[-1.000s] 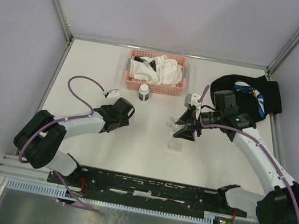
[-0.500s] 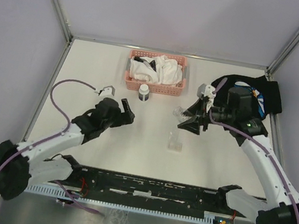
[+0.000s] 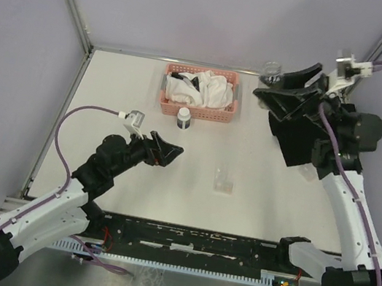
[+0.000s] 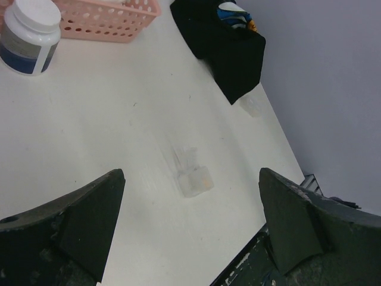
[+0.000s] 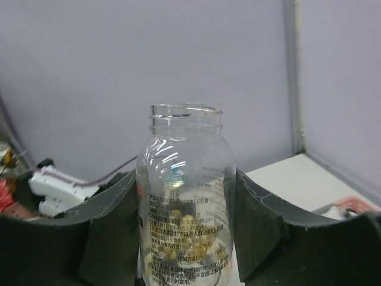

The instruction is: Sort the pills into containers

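My right gripper (image 3: pixel 279 84) is raised high at the back right, shut on a clear uncapped bottle (image 5: pixel 184 179) with yellow pills (image 5: pixel 187 238) at its bottom. The bottle (image 3: pixel 271 71) stands upright between the fingers. The container (image 3: pixel 223 181), a small clear plastic box, lies on the white table near the middle. In the left wrist view the container (image 4: pixel 193 177) shows a faint orange tint in one end. My left gripper (image 3: pixel 170 156) hovers left of it, open and empty, its fingers (image 4: pixel 89 220) spread wide.
A pink basket (image 3: pixel 171 106) with white cloths sits at the back, a white capped bottle (image 3: pixel 183 118) just in front of it. A black bag (image 3: pixel 298 143) lies at the right under my right arm. A small clear piece (image 4: pixel 250 107) rests beside the bag.
The right arm lifted the bottle from over the container up and back to the right. The left gripper opened wide and the left arm swung nearer.
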Tool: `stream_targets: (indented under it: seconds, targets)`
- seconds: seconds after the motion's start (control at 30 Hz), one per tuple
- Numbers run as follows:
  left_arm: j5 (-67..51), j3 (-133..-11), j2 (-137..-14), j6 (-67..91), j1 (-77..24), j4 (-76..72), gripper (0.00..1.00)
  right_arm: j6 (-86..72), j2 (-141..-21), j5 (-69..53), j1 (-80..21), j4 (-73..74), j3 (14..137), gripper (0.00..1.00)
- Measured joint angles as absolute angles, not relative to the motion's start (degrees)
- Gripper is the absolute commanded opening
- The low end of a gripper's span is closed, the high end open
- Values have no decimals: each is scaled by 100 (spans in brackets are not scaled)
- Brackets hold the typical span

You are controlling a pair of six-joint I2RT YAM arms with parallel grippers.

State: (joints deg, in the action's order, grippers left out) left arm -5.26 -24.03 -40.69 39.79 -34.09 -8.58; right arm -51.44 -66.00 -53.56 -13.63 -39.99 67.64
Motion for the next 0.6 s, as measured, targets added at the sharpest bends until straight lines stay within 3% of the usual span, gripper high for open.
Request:
stream_targets:
  seconds: [0.1,0.23,0.4,0.53,0.6]
  targets:
    - [-744,-2270,-4305,3981,-3409,-1131,100,-5325,-6372,-4921,-733,-3505,7185,7]
    - [-956,-2239,-4484,3979,-3409,-1291,99,-6646,-6436,-4816,-827,-5441,7041,5]
    - [-1127,-2204,-4558,3981,-3409,-1758,100,-5710,-5905,-4838,-849,-4025,7150,8]
    - [-1293,-2137,-4718,3983,-3409,-2130,100,-6283,-5782,-5024,-840,-5612,6377,8]
    - [-1372,-2078,-4807,3983,-3409,-2285,99,-6010,-5645,-5293,-864,-5502,6007,8]
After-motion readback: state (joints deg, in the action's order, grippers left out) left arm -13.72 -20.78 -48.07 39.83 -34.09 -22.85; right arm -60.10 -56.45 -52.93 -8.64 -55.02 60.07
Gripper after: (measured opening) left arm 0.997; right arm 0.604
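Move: The clear bottle of pills is already in the right gripper, held high. The clear container stands on the table almost straight beneath that hand, about 49 cm down and 2 cm to its right. The white bottle is some 17 cm ahead and 14 cm left of the hand, the pink basket roughly 27 cm ahead and 11 cm left, both about 46 cm below. From the left gripper the container lies level ahead, about 16 cm right and 19 cm down. Keep the right gripper's hold on the clear bottle and swing it jerkily up some 6 cm and to the right, then draw it back towards the base with the fingertips tipping up slightly, and let it sink about 4 cm at the end, still far above the table. Ease the open, empty left gripper about 3 cm right towards the clear container, turning slightly clockwise. ##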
